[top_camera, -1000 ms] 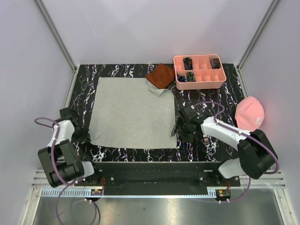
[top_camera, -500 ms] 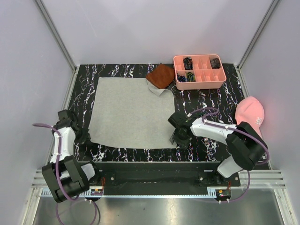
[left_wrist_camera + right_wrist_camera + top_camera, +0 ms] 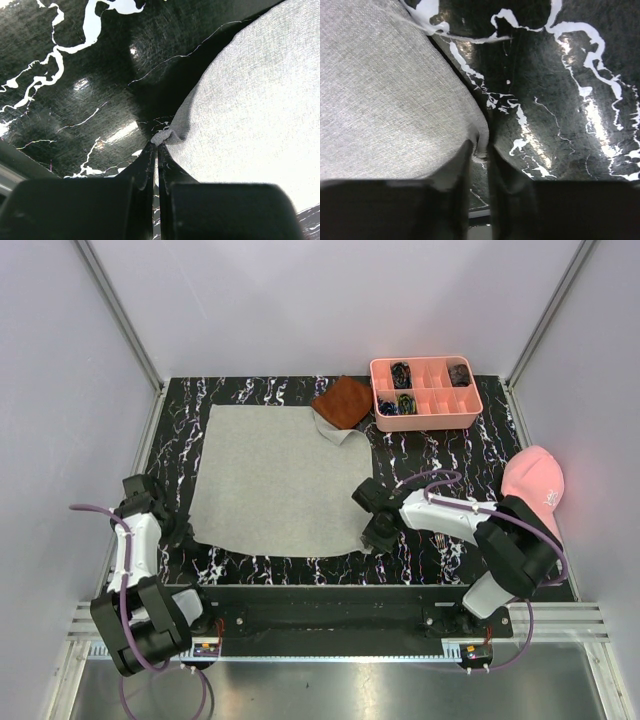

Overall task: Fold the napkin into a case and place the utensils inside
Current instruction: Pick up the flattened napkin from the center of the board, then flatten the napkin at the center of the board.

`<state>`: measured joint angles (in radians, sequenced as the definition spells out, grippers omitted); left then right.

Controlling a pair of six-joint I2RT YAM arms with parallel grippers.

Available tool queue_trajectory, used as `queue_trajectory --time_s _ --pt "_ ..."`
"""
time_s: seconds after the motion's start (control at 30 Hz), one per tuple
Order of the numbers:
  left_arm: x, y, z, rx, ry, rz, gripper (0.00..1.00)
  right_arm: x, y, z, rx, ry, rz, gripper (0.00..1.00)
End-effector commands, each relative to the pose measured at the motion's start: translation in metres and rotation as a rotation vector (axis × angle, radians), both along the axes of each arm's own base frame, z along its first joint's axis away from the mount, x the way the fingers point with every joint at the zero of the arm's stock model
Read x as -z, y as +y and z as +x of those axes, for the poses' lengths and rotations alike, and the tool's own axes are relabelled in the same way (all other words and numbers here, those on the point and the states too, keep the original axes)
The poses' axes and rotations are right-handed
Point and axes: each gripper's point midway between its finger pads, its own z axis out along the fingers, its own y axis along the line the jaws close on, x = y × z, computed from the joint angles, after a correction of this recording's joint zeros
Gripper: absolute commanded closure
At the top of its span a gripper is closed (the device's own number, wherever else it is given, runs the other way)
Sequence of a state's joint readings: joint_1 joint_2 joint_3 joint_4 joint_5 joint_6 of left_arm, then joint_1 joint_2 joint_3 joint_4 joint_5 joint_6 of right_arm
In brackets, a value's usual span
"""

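Note:
The light grey napkin [image 3: 280, 480] lies spread flat on the black marbled table. My left gripper [image 3: 185, 537] sits at its near left corner. In the left wrist view this gripper [image 3: 156, 146] is shut, with a small bunch of the napkin [image 3: 250, 110] pinched at its tips. My right gripper [image 3: 372, 535] sits at the near right corner. In the right wrist view its fingers [image 3: 481, 150] stand close together with the puckered corner of the napkin [image 3: 385, 95] between them. Fork tines [image 3: 440, 539] peek out beside the right arm. No case shows.
A rust-brown cloth [image 3: 343, 401] lies at the napkin's far right corner, which is turned over [image 3: 335, 432]. A pink compartment tray [image 3: 425, 418] stands at the back right. A pink cap [image 3: 532, 482] lies at the right edge.
My right gripper moved left onto the napkin's near right corner and its jaws closed in on it, dragging that corner slightly inward. The left arm shifted a little, still gripping.

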<state>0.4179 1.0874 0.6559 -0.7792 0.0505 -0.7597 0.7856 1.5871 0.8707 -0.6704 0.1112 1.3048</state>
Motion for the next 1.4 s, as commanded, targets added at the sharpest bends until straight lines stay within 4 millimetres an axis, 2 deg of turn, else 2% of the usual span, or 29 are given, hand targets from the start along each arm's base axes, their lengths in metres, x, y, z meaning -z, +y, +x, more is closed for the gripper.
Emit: queue_trajectory --time_s 0.0,0.07,0.13,0.2,0.3,0.37,0.4,0.43,0.47,0.5,0.53,0.6,0.63,0.7,0.73,0.8,0.83,0.9,0.93,1.0,1.03,1.07,1.17,1.27,1.3,1.33,1.37 --pt "-0.01 0.005 0.009 0.005 -0.061 0.03 1.0 0.01 -0.003 0.005 0.007 -0.032 -0.028 0.91" --pt "-0.014 0.007 0.012 0.007 -0.074 0.047 1.0 0.005 -0.001 0.011 -0.023 -0.069 -0.018 1.0" --pt "-0.021 0.009 0.015 0.011 -0.098 0.061 1.0 -0.012 0.008 0.022 -0.097 -0.157 0.028 1.0" --pt "-0.038 0.012 0.025 0.024 -0.163 0.082 1.0 -0.029 0.015 0.034 -0.208 -0.251 0.052 1.0" --pt "-0.074 0.011 0.043 0.075 -0.297 0.112 1.0 -0.08 0.028 0.055 -0.357 -0.457 0.111 1.0" --pt "-0.106 0.014 0.055 0.091 -0.396 0.152 1.0 -0.132 0.035 0.068 -0.469 -0.633 0.136 1.0" --pt "-0.119 0.013 0.059 0.104 -0.435 0.158 1.0 -0.157 0.034 0.07 -0.492 -0.704 0.147 1.0" --pt "-0.144 0.014 0.065 0.112 -0.501 0.182 1.0 -0.174 0.034 0.071 -0.524 -0.751 0.151 1.0" --pt "-0.158 0.013 0.068 0.118 -0.538 0.19 1.0 -0.199 0.035 0.073 -0.568 -0.814 0.145 1.0" --pt "-0.175 0.009 0.072 0.136 -0.588 0.189 1.0 -0.215 0.034 0.073 -0.589 -0.854 0.147 1.0" --pt "-0.206 0.008 0.075 0.144 -0.663 0.211 1.0 -0.236 0.033 0.069 -0.612 -0.906 0.164 1.0" --pt "-0.242 0.002 0.076 0.165 -0.752 0.224 1.0 -0.281 0.027 0.062 -0.669 -1.019 0.171 1.0" --pt "-0.279 -0.001 0.074 0.177 -0.836 0.256 1.0 -0.295 0.027 0.057 -0.701 -1.055 0.19 1.0" --pt "-0.316 -0.01 0.066 0.202 -0.908 0.269 1.0 -0.34 0.019 0.039 -0.77 -1.183 0.222 1.0" --pt "-0.355 -0.014 0.056 0.208 -0.984 0.314 1.0 -0.355 0.015 0.033 -0.785 -1.228 0.233 1.0" --pt "-0.386 -0.017 0.037 0.186 -1.032 0.367 1.0 -0.394 0.003 0.012 -0.835 -1.336 0.252 1.0" --pt "-0.417 -0.02 0.022 0.18 -1.099 0.422 1.0 -0.406 0.001 0.001 -0.871 -1.367 0.283 1.0" --pt "-0.44 -0.018 -0.002 0.125 -1.136 0.497 1.0 -0.435 -0.008 -0.025 -0.932 -1.454 0.329 1.0" --pt "-0.463 -0.02 -0.018 0.105 -1.179 0.538 1.0 -0.449 -0.013 -0.034 -0.941 -1.493 0.347 1.0" --pt "-0.474 -0.017 -0.029 0.077 -1.166 0.571 1.0 -0.463 -0.019 -0.053 -0.975 -1.538 0.394 1.0" --pt "-0.492 -0.02 -0.042 0.071 -1.205 0.607 1.0 -0.471 -0.022 -0.059 -0.979 -1.558 0.411 1.0" --pt "-0.496 -0.02 -0.046 0.062 -1.204 0.618 1.0 -0.475 -0.023 -0.064 -0.981 -1.568 0.429 1.0" --pt "-0.514 -0.018 -0.06 0.026 -1.229 0.66 1.0 -0.486 -0.033 -0.07 -0.944 -1.612 0.434 1.0" --pt "-0.514 -0.016 -0.052 0.026 -1.221 0.644 1.0 -0.494 -0.047 -0.057 -0.828 -1.632 0.377 1.0" --pt "-0.511 -0.013 -0.047 0.024 -1.21 0.634 1.0 -0.493 -0.053 -0.045 -0.759 -1.622 0.329 1.0" --pt "-0.498 -0.009 -0.035 0.022 -1.178 0.605 1.0 -0.494 -0.056 -0.038 -0.723 -1.617 0.301 1.0" --pt "-0.494 -0.008 -0.027 0.025 -1.177 0.592 1.0 -0.49 -0.058 -0.028 -0.689 -1.599 0.268 1.0"
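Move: The left fingers, about 6 cm up, still pinch the napkin's near left corner. The right fingers are closing about its near right corner, right at the hand point and roughly 36 cm to the left hand's right. The napkin's middle lies some 15 cm ahead and 18 cm left of the right hand; the brown cloth is about 35 cm ahead and 5 cm left of it, and the fork 14 cm right and 3 cm ahead. The right fingers shut down on the near right corner while the left keep their pinch; then, after a slow start, both hands sweep upward together by about 50 cm, easing forward some 7 cm on the way and then drawing back, to end slightly behind where they began. As they rise, both wrists swing from pointing down at the board to pointing roughly level, some 75 to 90 degrees, the right one also turning counter-clockwise towards the left hand, with both grippers staying shut on their corners. ##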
